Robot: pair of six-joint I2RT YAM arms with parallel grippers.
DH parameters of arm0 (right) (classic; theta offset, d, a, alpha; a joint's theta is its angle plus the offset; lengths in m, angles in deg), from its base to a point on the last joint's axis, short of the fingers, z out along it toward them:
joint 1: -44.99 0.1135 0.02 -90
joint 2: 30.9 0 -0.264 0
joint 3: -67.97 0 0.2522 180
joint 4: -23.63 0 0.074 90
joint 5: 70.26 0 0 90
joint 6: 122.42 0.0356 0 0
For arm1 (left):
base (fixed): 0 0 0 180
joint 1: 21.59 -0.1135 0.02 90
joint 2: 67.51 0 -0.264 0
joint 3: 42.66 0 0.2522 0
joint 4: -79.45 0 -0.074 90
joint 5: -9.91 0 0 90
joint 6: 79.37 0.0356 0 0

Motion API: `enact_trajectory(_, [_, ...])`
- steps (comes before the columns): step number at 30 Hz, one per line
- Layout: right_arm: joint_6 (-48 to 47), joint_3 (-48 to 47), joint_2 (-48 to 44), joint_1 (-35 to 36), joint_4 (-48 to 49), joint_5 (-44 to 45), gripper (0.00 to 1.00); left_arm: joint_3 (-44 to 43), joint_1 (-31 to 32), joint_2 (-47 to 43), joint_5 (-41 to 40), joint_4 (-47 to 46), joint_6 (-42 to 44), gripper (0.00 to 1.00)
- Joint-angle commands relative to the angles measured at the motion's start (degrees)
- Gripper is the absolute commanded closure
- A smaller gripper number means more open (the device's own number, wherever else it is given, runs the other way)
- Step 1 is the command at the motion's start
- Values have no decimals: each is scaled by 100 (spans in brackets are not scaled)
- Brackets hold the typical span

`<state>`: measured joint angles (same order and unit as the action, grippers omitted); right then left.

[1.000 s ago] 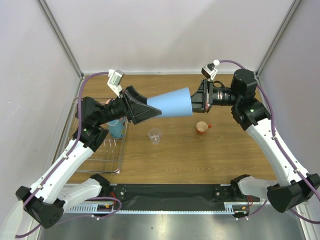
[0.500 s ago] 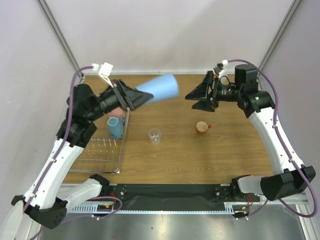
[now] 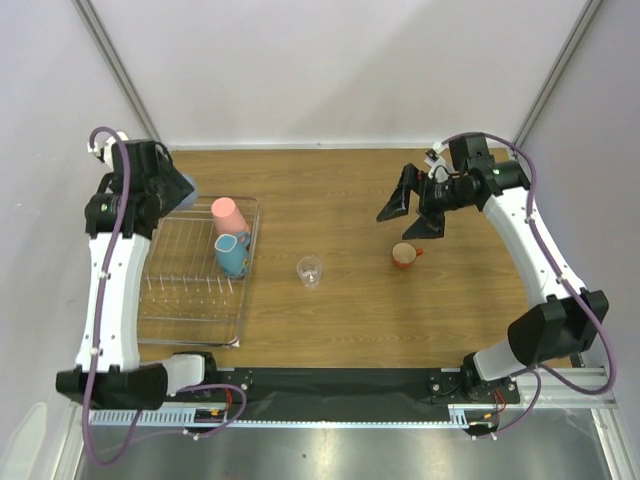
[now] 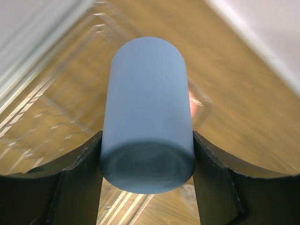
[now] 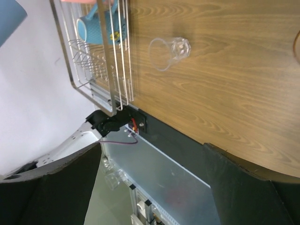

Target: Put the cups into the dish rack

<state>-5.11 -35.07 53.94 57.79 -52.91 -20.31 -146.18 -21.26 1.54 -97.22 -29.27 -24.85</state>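
Observation:
My left gripper [image 4: 146, 143] is shut on the light-blue tumbler [image 4: 147, 103], gripping it near its base, above the far left corner of the dish rack [image 3: 190, 290]. From above, only a sliver of the tumbler [image 3: 183, 188] shows past the left gripper [image 3: 172, 190]. A pink tumbler [image 3: 229, 215] and a blue-grey mug [image 3: 232, 256] stand in the rack's right end. The clear glass [image 3: 310, 271] and the orange mug [image 3: 404, 255] stand on the table. My right gripper [image 3: 408, 212] hangs open and empty above the orange mug. In the right wrist view, the right gripper [image 5: 154, 161] points toward the table's near edge.
The wooden table [image 3: 400, 310] is walled at the back and both sides. A black strip and metal rail [image 3: 350, 385] run along the near edge. The rack [image 5: 93, 70] and clear glass [image 5: 169, 50] lie in the right wrist view.
My right gripper opened, let go of the light-blue tumbler and drew back to the right. My left arm swung the tumbler left, from mid-table to above the rack's far left corner.

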Motion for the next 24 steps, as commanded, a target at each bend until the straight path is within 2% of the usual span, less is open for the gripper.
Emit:
enact_trajectory(1, [-445, -668, 287, 12, -392, 269, 4, -419, -235, 544, -1135, 645, -11, 100])
enact_trajectory(6, [-586, -1249, 849, 12, -507, 454, 5, -946, -245, 1618, -1460, 1305, -169, 100])
enact_trajectory(12, [-648, -1846, 1394, 4, -586, 498, 6, -1509, -254, 2778, -1180, 1623, -73, 100])
enact_trajectory(15, [-648, -2093, 1658, -31, -595, 481, 6, -1527, -245, 3007, -784, 1421, 85, 100])
enact_trajectory(19, [-613, -2234, 1887, -111, -568, 446, 6, -1791, -253, 3543, -573, 1587, 156, 100])
enact_trajectory(24, [-578, -2322, 2080, -199, -551, 411, 6, -1852, -254, 3746, -178, 1490, 156, 100])
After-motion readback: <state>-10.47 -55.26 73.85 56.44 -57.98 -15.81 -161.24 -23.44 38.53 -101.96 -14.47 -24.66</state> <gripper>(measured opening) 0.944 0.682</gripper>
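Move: The free spot in the rack for the blue cup, just left of the pink cup, lies about 5 cm ahead of the left hand, 3 cm to its left and 23 cm below. From the same hand the pink cup is about 5 cm ahead and 6 cm right, the mug 4 cm back and 6 cm right, both equally low. From the right hand, the clear glass lies some 18 cm left and 2 cm back, the orange cup 1 cm ahead and 3 cm right, both about 23 cm down. The blue cup, still gripped by the left hand, is carried down about 15 cm and some 6 cm forward towards the rack spot left of the pink cup, swinging a few centimetres left early on while the wrist tips about 35 degrees nose-down. Meanwhile the empty right hand, fingers staying open, travels about 8 cm forward and then sinks slightly. ##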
